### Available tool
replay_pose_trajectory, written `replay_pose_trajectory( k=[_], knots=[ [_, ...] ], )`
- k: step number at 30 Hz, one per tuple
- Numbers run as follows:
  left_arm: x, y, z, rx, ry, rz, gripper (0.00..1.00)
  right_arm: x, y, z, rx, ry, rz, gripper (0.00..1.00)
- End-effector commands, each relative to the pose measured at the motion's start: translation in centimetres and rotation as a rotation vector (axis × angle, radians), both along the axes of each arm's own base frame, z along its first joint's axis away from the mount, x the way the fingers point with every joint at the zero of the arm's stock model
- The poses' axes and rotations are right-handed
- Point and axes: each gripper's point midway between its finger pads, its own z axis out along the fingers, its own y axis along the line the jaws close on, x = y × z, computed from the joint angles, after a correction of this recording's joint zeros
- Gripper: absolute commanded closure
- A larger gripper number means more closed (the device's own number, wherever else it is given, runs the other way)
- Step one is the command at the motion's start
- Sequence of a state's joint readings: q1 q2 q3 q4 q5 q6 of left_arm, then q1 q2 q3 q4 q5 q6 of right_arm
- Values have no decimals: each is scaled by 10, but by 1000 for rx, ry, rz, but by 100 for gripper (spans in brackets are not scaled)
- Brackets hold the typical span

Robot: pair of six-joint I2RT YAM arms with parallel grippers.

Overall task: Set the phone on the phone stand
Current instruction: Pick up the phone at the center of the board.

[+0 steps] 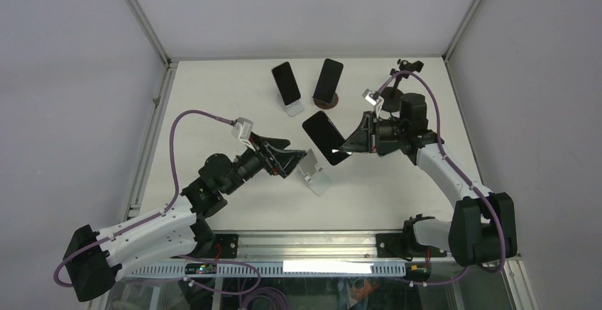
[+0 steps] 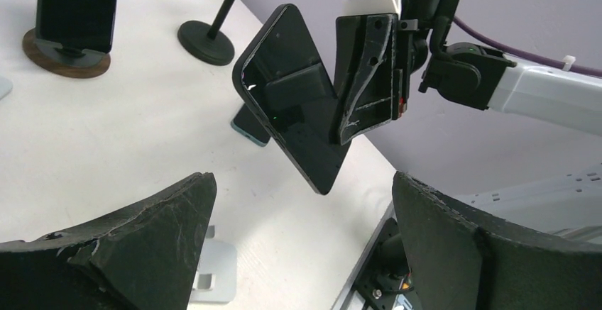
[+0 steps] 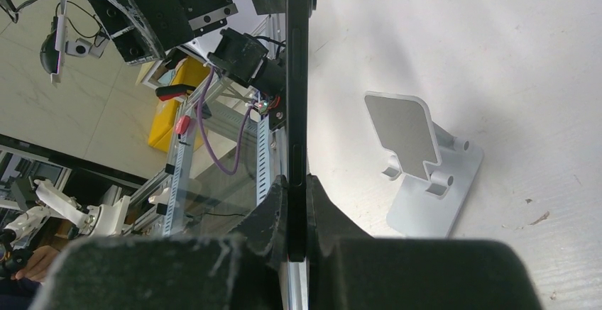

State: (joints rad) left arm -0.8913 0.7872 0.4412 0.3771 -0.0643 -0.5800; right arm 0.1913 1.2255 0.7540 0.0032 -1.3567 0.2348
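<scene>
A black phone (image 1: 324, 135) is held off the table, tilted, by my right gripper (image 1: 351, 144), which is shut on one end of it. The right wrist view shows the phone (image 3: 298, 76) edge-on between my right gripper's (image 3: 298, 203) fingers. A silver phone stand (image 1: 316, 174) stands empty on the table just below and left of the phone; it also shows in the right wrist view (image 3: 420, 161). My left gripper (image 1: 295, 162) is open and empty, well above the table. In the left wrist view the phone (image 2: 294, 104) hangs ahead of my open left gripper (image 2: 302, 189).
At the back, a second phone (image 1: 286, 82) leans on a white stand (image 1: 294, 108) and a third (image 1: 329, 79) on a round brown stand (image 1: 326, 101). A small black stand is at the back right. The table's metal front rail (image 1: 305, 242) lies near the arm bases.
</scene>
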Motion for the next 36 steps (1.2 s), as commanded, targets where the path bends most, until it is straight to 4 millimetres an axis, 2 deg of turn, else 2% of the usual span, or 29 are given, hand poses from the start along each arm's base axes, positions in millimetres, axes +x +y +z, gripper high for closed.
replay_pose_trajectory(
  k=[1, 9, 17, 23, 28, 31, 36],
  knots=[
    [-5, -7, 22, -72, -108, -38, 2, -7, -2, 17, 40, -100, 48, 100],
    [-9, -21, 13, -114, -114, -109, 2, -8, -2, 16, 43, -99, 56, 100],
    [-4, -21, 13, -203, -98, -106, 5, -12, -3, 17, 53, -97, 77, 100],
    [13, -18, 10, -269, -59, -139, 8, -15, -3, 18, 61, -101, 95, 100],
    [21, -15, 22, -382, -62, -227, 12, -19, -3, 18, 66, -100, 110, 100],
    [24, -23, 23, -396, -63, -283, 19, -20, -3, 19, 70, -100, 118, 100],
    [37, -38, 20, -424, 1, -360, 37, -23, -2, 19, 74, -100, 131, 100]
  ],
)
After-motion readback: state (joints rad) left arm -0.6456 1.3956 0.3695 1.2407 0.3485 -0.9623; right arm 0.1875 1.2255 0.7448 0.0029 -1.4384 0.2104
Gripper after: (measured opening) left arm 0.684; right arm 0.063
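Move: The phone, held up in the right hand's shut fingers, has its middle about 8 cm right of the left hand, 4 cm ahead and near its height; from the right hand it is some 4 cm left and 3 cm ahead. The empty silver stand sits about 8 cm back, 4 cm right and 18 cm below the left hand. The round wooden stand with its phone is roughly 19 cm ahead of the left hand, 9 cm right and 15 cm down. The left hand eases right and down, then forward 5 cm towards the right-held phone, rolling, fingers partly closing. ##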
